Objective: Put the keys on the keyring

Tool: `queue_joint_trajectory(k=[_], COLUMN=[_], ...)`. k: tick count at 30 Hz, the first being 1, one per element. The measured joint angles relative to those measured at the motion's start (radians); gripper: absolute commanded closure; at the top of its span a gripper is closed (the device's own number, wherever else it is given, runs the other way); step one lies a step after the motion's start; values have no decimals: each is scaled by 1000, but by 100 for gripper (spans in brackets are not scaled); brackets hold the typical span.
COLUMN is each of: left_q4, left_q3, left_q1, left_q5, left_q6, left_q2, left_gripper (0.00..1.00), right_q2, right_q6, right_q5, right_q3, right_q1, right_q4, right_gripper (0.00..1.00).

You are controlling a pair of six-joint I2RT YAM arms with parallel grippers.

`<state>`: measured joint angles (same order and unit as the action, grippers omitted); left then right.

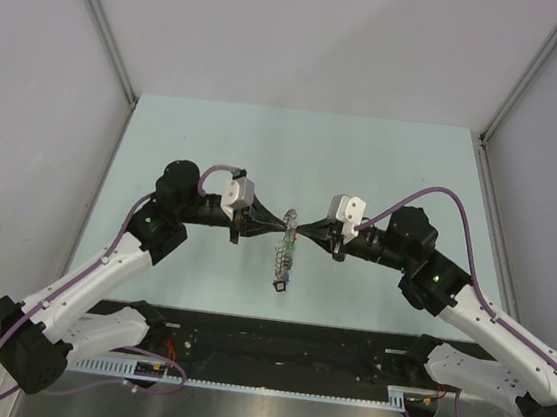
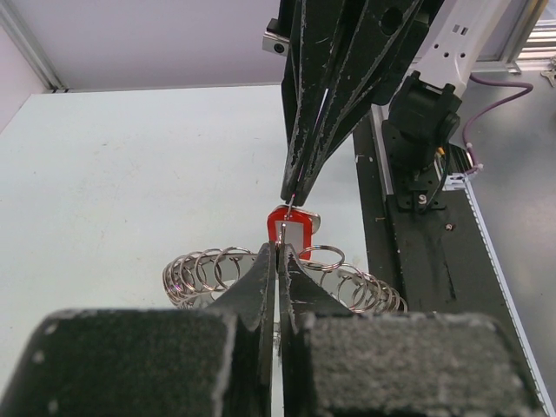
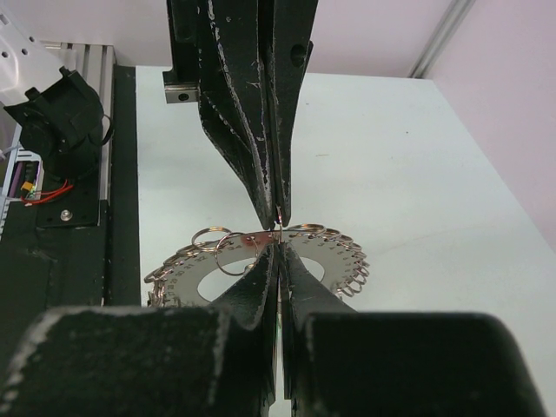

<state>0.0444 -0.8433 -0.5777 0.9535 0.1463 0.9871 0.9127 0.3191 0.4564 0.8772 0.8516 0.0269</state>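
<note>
My left gripper (image 1: 278, 229) and right gripper (image 1: 306, 233) meet tip to tip over the middle of the table, both shut. The keyring (image 1: 283, 256), a flat grey ring fringed with small split rings (image 2: 201, 269), sits right under the tips, its rim (image 3: 187, 280) touching them. The key's red tag (image 2: 293, 229) shows just beyond my left gripper (image 2: 278, 248), hanging on a thin wire ring pinched in the right arm's fingertips (image 2: 300, 169). My right gripper (image 3: 280, 249) hides the tag in its own view. The left fingertips (image 3: 261, 148) pinch thin wire at the keyring's rim.
A black tag (image 1: 278, 285) hangs at the keyring's near end. The pale green table (image 1: 385, 160) is walled by grey panels at left, right and back. A black rail with cables (image 1: 293, 346) runs along the near edge between the arm bases.
</note>
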Motion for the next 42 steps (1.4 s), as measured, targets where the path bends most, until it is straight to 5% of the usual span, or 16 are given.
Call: queue_joint_trajectory(k=[28,42], left_q4=[12,-143], left_q3=[13,103], left_q1=[0,-3], left_q5=[-46,-482], left_q6=[-14,-8], left_q2=[-16,-318], left_gripper=[100,100], right_q2=[32,219], right_q6=[-38,-123], right_q5=[-29,-192], right_q3=[0,26], right_q1=[-13,-204], right_q4=[3,387], right_gripper=[100,100])
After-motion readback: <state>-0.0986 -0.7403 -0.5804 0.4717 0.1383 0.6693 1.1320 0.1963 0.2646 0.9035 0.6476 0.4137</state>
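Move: The hands meet almost tip to tip. The right one, holding the red tag, has the left-held keyring disc about 3 cm to its left, straight across, its middle some 7 cm lower. From the left hand that red tag is about 2 cm to the right, straight across and 1 cm higher. The black tag dangles under the disc, roughly 17 cm below the left fingertips, straight down and 1 cm to the right. Down, forward and to the right, the right hand backs off from the keyring after barely creeping at first, sinking about 14 cm while its fingers tip downwards and swing clockwise, still pinching the red tag. The left, also nearly still until late, then draws some 6 cm left and slightly forward, turning counter-clockwise with its shut fingers keeping the keyring. ##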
